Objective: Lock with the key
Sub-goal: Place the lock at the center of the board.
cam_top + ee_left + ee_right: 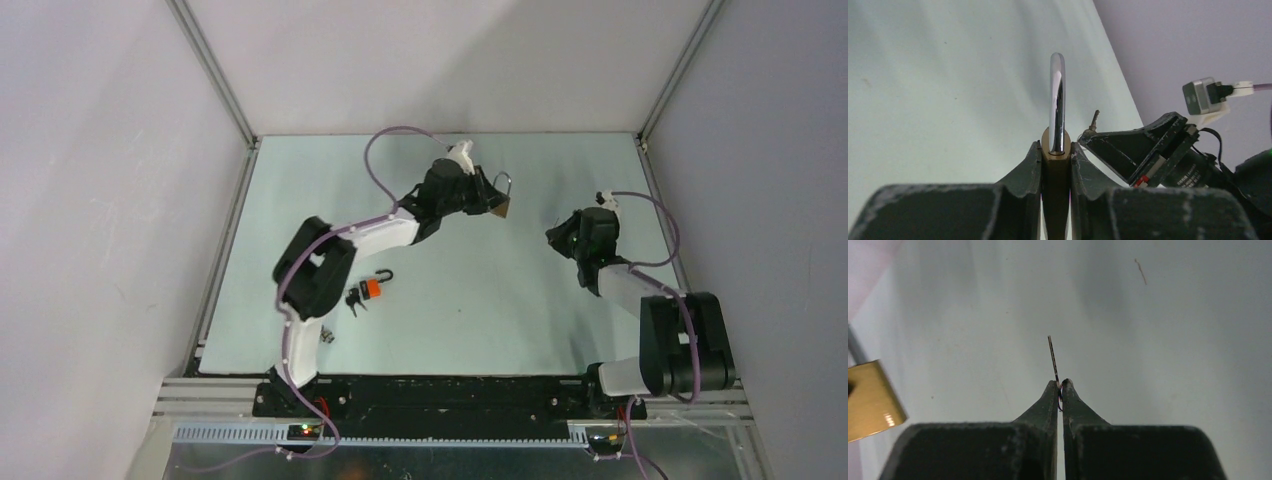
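A brass padlock (pixel 1055 180) with a chrome shackle (pixel 1057 100) stands upright between the fingers of my left gripper (pixel 1055 147), which is shut on its body. From above, that gripper (pixel 488 200) holds the padlock (pixel 499 207) over the back middle of the table. My right gripper (pixel 1060 385) is shut on a thin key (pixel 1053 357), seen edge-on and sticking out past the fingertips. It (pixel 556 236) hovers just right of the padlock, apart from it. The key tip (pixel 1094 120) points up beside the padlock. The padlock's corner (pixel 870 400) shows at the left of the right wrist view.
An orange padlock (pixel 372 288) with an open shackle lies on the table near the left arm's elbow, with a small bunch of keys (pixel 354 300) beside it. White walls with metal frame posts (pixel 215 70) enclose the pale green table (pixel 480 300).
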You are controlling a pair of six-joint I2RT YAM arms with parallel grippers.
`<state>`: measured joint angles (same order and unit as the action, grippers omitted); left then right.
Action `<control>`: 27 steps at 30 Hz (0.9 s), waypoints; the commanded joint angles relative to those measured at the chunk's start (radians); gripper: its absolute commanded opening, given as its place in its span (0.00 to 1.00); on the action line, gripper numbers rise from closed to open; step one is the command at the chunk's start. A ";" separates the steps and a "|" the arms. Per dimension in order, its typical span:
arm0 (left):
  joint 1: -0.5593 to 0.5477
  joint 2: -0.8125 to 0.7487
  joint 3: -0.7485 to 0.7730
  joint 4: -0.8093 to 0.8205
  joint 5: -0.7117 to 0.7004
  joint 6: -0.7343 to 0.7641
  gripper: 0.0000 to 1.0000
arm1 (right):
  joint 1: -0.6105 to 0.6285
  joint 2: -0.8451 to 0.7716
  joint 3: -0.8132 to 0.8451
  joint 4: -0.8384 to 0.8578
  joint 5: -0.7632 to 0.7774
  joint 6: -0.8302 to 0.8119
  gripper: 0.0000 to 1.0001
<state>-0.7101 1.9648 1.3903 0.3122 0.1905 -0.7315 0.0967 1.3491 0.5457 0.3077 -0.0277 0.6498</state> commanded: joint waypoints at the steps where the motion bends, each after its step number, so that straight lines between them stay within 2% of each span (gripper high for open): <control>1: 0.009 0.108 0.232 0.110 0.110 -0.116 0.00 | -0.015 0.074 0.117 -0.064 -0.052 -0.095 0.00; 5: 0.022 0.331 0.410 0.109 0.169 -0.192 0.00 | -0.028 0.152 0.193 -0.097 -0.102 -0.142 0.00; 9: 0.029 0.441 0.519 0.110 0.182 -0.247 0.00 | -0.029 0.228 0.276 -0.144 -0.116 -0.182 0.00; 17: 0.029 0.514 0.524 0.108 0.164 -0.289 0.00 | -0.012 0.345 0.365 -0.206 -0.088 -0.201 0.00; 20: 0.027 0.527 0.511 0.106 0.161 -0.326 0.04 | -0.006 0.379 0.418 -0.269 -0.058 -0.194 0.00; 22: 0.025 0.524 0.488 0.103 0.153 -0.340 0.13 | -0.004 0.403 0.452 -0.319 -0.042 -0.189 0.00; 24: 0.019 0.515 0.470 0.098 0.146 -0.346 0.28 | -0.004 0.418 0.470 -0.348 -0.040 -0.185 0.01; 25: 0.018 0.512 0.465 0.096 0.145 -0.351 0.38 | -0.004 0.420 0.471 -0.344 -0.051 -0.183 0.06; 26: 0.014 0.511 0.463 0.094 0.146 -0.354 0.43 | -0.003 0.421 0.472 -0.337 -0.058 -0.187 0.07; 27: 0.013 0.512 0.463 0.086 0.147 -0.366 0.54 | -0.003 0.424 0.473 -0.323 -0.069 -0.188 0.11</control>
<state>-0.6857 2.5263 1.8462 0.3099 0.3256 -1.0439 0.0887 1.7641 0.9775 0.0044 -0.0956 0.4694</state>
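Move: The spot on the board where I'm taking the lock lies about 6 cm ahead of my left hand, 8 cm to its right and some 15 cm below. The key in my right hand is roughly 14 cm to the right of my left hand, 2 cm nearer me and 9 cm lower. From my right hand, the lock hangs about 3 cm ahead, 12 cm left and 8 cm higher; the spot is 9 cm ahead, 6 cm left, 6 cm down. My left hand brings the lock down about 13 cm, first slanting forward and right some 6 cm each, then straight down to the board, fingers tipping down about 20 degrees before they begin to open. My right hand, still pinching the key, goes about 6 cm forward and 5 cm down, tipping down some 15 degrees as it draws nearer the lock. ##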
